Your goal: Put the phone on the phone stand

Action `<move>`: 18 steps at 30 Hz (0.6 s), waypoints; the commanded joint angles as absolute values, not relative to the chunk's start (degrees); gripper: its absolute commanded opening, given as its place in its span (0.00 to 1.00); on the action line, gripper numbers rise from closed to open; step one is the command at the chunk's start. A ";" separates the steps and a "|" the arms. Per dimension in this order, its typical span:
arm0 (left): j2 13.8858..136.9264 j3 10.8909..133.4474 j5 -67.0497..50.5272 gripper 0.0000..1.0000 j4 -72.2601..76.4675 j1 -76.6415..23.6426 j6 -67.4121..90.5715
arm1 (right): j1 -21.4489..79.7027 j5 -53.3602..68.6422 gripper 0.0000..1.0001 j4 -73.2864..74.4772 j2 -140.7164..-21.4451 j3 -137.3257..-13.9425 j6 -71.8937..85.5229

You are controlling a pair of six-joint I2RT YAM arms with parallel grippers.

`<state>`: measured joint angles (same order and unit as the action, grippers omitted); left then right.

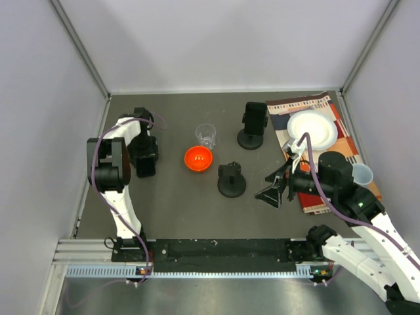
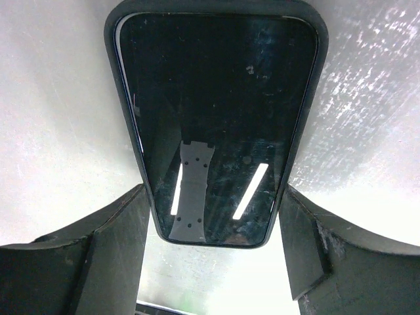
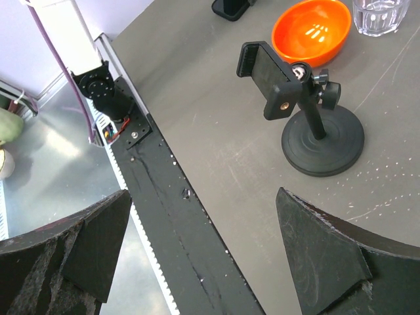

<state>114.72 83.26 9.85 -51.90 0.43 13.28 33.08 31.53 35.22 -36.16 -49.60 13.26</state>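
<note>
The phone (image 2: 216, 98), black with a dark glossy screen, lies flat on the pale-looking tabletop at the left of the table. My left gripper (image 2: 213, 197) points down over it (image 1: 144, 161), its two fingers pressed against the phone's long sides near its near end. The phone stand (image 1: 231, 180), black with a round base and an empty clamp, stands mid-table; the right wrist view shows it too (image 3: 308, 111). My right gripper (image 1: 275, 187) hovers just right of that stand, open and empty (image 3: 203, 256).
A second black stand (image 1: 252, 128) carrying a dark slab stands behind. An orange bowl (image 1: 198, 158) and a clear glass (image 1: 206, 135) sit between the phone and the stands. A white plate (image 1: 312, 128) lies on a patterned mat (image 1: 341, 118), with a clear cup (image 1: 361, 174) on the right.
</note>
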 commanded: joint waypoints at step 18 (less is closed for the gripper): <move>121.55 90.70 10.46 0.95 -54.84 0.18 12.66 | 32.52 30.94 0.92 33.40 -35.68 -51.86 12.92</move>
<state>118.02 88.23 8.38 -55.40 0.47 12.27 33.08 31.48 35.22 -36.14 -49.60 13.19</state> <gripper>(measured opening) 0.968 0.923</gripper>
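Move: The left hand is already low over the table with the phone pinched between its fingers by the long edges; the phone's middle lies about 2 cm ahead of the fingers. The empty phone stand is some 34 cm to the hand's right and 8 cm nearer the base; the orange bowl is 21 cm to its right and 3 cm ahead, the glass 24 cm right and 10 cm ahead. From the idle right hand the phone lies roughly 46 cm left, 25 cm ahead and 25 cm lower. The left fingers let go of the phone's long edges, spreading from a pinch at phone width to nearly full opening while the hand stays almost in place, pointing down at table height. After barely settling back, the hand starts forward along the phone at the end, by only about 1 cm. ##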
